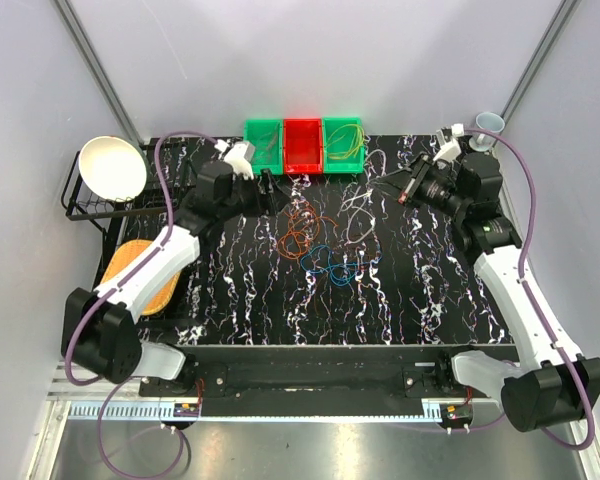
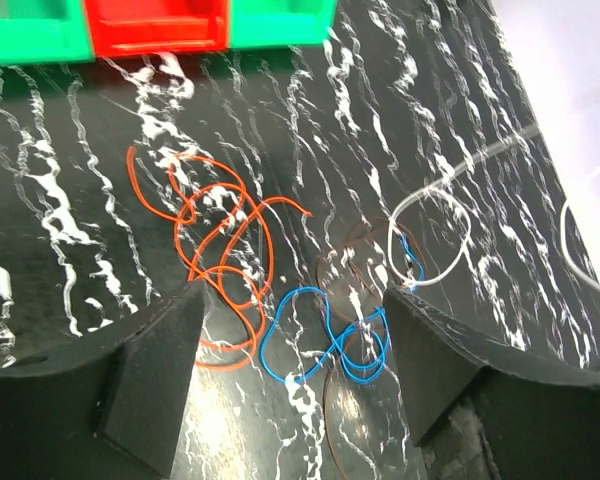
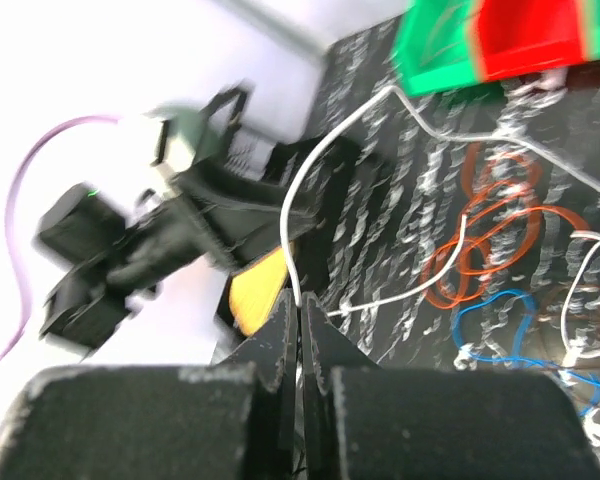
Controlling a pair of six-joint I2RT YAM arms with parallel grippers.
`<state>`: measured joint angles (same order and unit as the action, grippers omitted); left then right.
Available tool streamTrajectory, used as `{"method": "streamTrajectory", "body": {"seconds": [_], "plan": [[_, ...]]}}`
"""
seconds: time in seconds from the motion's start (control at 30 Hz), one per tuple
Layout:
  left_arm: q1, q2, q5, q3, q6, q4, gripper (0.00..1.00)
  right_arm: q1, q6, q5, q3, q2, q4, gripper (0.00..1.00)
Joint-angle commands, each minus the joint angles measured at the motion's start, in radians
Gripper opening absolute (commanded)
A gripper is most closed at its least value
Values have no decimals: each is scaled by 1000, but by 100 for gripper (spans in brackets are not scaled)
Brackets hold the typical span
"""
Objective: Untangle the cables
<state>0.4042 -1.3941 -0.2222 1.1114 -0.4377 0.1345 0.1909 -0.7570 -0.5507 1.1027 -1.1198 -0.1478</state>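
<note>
A tangle of thin cables lies mid-table: orange loops [image 1: 300,225] [image 2: 220,260], a blue cable [image 1: 340,265] [image 2: 330,345], a white cable [image 1: 360,215] [image 2: 430,235] and a faint brown loop [image 2: 355,270]. My left gripper [image 1: 270,185] [image 2: 295,340] hovers open, its fingers [image 2: 150,380] high above the table and holding nothing. My right gripper [image 1: 398,190] [image 3: 300,305] is shut on the white cable [image 3: 300,200], which rises from its tips and trails back over the orange loops [image 3: 490,240] toward the blue cable [image 3: 490,320].
Three bins stand at the back edge: green [image 1: 263,145], red [image 1: 303,145] and green [image 1: 343,145], the last holding yellow-green cables. A white bowl [image 1: 110,168] sits on a black rack at the left, a yellow board [image 1: 145,275] below it. A cup [image 1: 490,122] stands at the back right.
</note>
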Motion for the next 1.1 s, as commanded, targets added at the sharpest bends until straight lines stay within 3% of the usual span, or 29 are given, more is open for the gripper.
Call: {"method": "streamTrajectory", "body": {"seconds": [0.0, 0.1, 0.37, 1.07], "plan": [[-4, 105, -144, -113, 31, -212, 74, 7, 30, -309, 28, -38, 97, 0], [-4, 156, -160, -171, 24, -271, 72, 8, -45, -448, -6, -69, 241, 0], [1, 274, -244, -259, 40, -355, 72, 30, -177, -544, -55, -81, 450, 0], [191, 236, -56, -150, 160, -286, 70, 151, -179, -542, -56, -127, 462, 0]]}}
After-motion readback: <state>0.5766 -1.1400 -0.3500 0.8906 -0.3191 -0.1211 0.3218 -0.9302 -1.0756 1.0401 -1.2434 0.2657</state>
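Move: The white cable, held in the shut right fingers, is pinched about 21 cm to the right of the open left hand, 4 cm back and 11 above. From the left hand, the blue cable lies some 6 cm back, 13 right and 22 below; the orange cable 2 ahead, 6 right, as low. From the right hand, blue is roughly 2 cm back, 9 left, 33 below; orange 6 ahead, 16 left, as low. Gripping the white cable, the right hand swings back-left, turning counter-clockwise; the open left draws back about 9 cm, rising. ##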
